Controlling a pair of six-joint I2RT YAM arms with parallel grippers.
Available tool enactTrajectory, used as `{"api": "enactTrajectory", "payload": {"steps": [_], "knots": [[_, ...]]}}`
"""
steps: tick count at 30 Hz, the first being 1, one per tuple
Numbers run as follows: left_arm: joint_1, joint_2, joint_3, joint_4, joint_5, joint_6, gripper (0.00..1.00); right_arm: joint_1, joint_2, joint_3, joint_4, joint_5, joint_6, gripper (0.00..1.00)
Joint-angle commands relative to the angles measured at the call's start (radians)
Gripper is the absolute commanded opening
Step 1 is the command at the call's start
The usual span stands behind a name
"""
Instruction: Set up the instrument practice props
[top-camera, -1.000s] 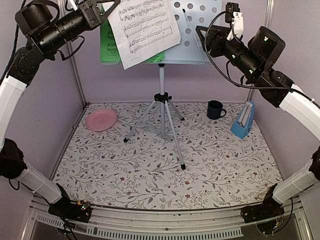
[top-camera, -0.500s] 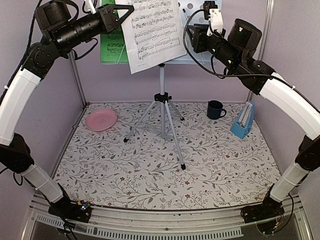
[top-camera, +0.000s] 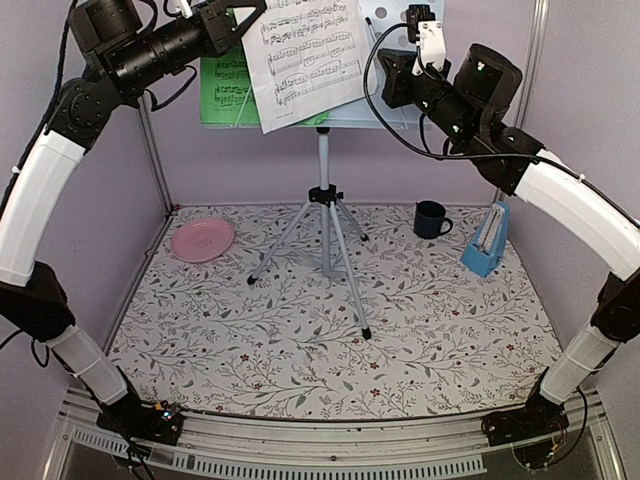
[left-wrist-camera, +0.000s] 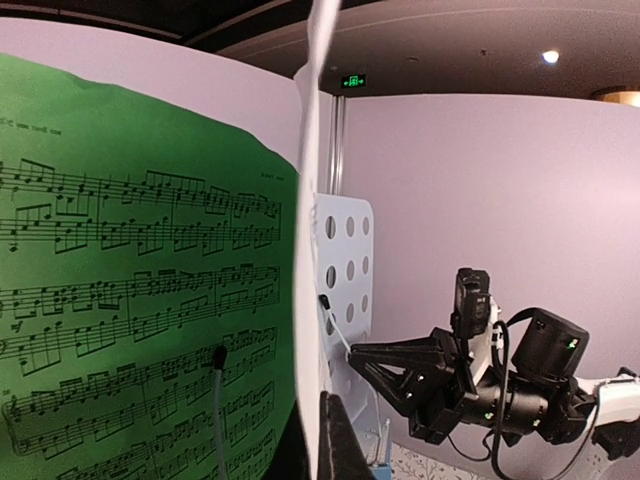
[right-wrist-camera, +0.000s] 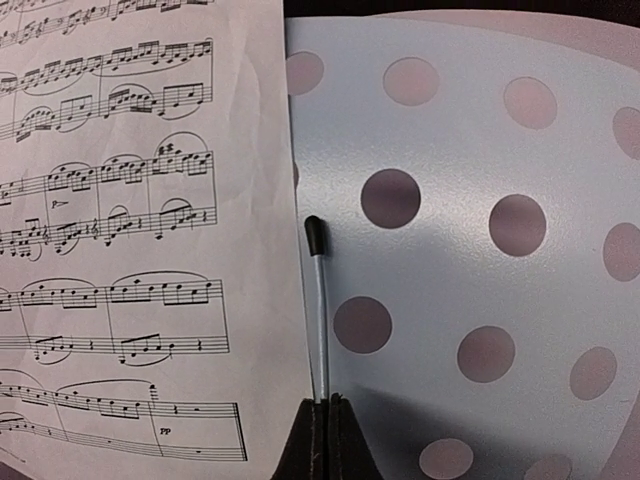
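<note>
The pale grey perforated music stand (top-camera: 392, 28) stands on its silver tripod (top-camera: 324, 226) at the back of the table. A green sheet-music page (top-camera: 222, 92) rests on its left half. My left gripper (top-camera: 256, 14) is shut on the upper left edge of the white sheet-music page (top-camera: 305, 58), holding it tilted against the stand. In the left wrist view this page (left-wrist-camera: 309, 250) shows edge-on beside the green one (left-wrist-camera: 140, 300). My right gripper (right-wrist-camera: 326, 436) is shut on the stand's thin wire page holder (right-wrist-camera: 320, 320), just right of the white page (right-wrist-camera: 130, 250). The light-blue metronome (top-camera: 487, 241) stands at the right.
A dark blue mug (top-camera: 431, 219) sits right of the tripod and a pink plate (top-camera: 202, 240) lies at the left. Purple walls and metal posts close in the back and sides. The tripod legs spread over the middle of the floral tabletop (top-camera: 330, 360).
My right gripper moved left to the stand and closed on the wire page holder. My left arm shifted slightly right with the white page.
</note>
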Motion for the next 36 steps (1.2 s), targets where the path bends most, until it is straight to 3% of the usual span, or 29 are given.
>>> {"api": "enactTrajectory", "payload": {"steps": [1,11,21,36], "knots": [[0.014,0.029,0.033,-0.018,-0.022,0.025,0.00,-0.003,-0.043,-0.068,0.104,-0.032,-0.017,0.00],[0.023,0.107,0.124,-0.026,-0.006,0.035,0.00,-0.002,-0.084,-0.166,0.210,-0.101,-0.038,0.00],[0.033,0.223,0.223,-0.042,0.103,0.070,0.00,-0.002,-0.087,-0.188,0.224,-0.181,-0.064,0.00],[0.030,0.320,0.283,0.072,0.164,0.083,0.00,-0.003,-0.084,-0.200,0.229,-0.240,-0.075,0.00]]}}
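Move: The left hand holds the white music sheet by its left edge. The right clip of the stand, already pinched by the right hand, lies about 20 cm to its right, 8 cm ahead and 7 cm lower. From the left hand, the green sheet's middle is roughly 11 cm ahead, 2 cm left and 4 cm lower. From the right hand, the white sheet's middle is about 10 cm left, 2 cm back and 2 cm up; the board's middle is some 11 cm left, 5 cm ahead and 3 cm up. Keeping its pinch on the right clip, the right hand draws the rod back about 3 cm and slightly left, tipping its fingers up some 10 degrees and turning a little counter-clockwise. Meanwhile the left hand, still gripping the white sheet, carries it right and forward, about 6 cm and 5 cm, sinking 3 cm mostly late on, to slide the sheet's right part behind the rod. ##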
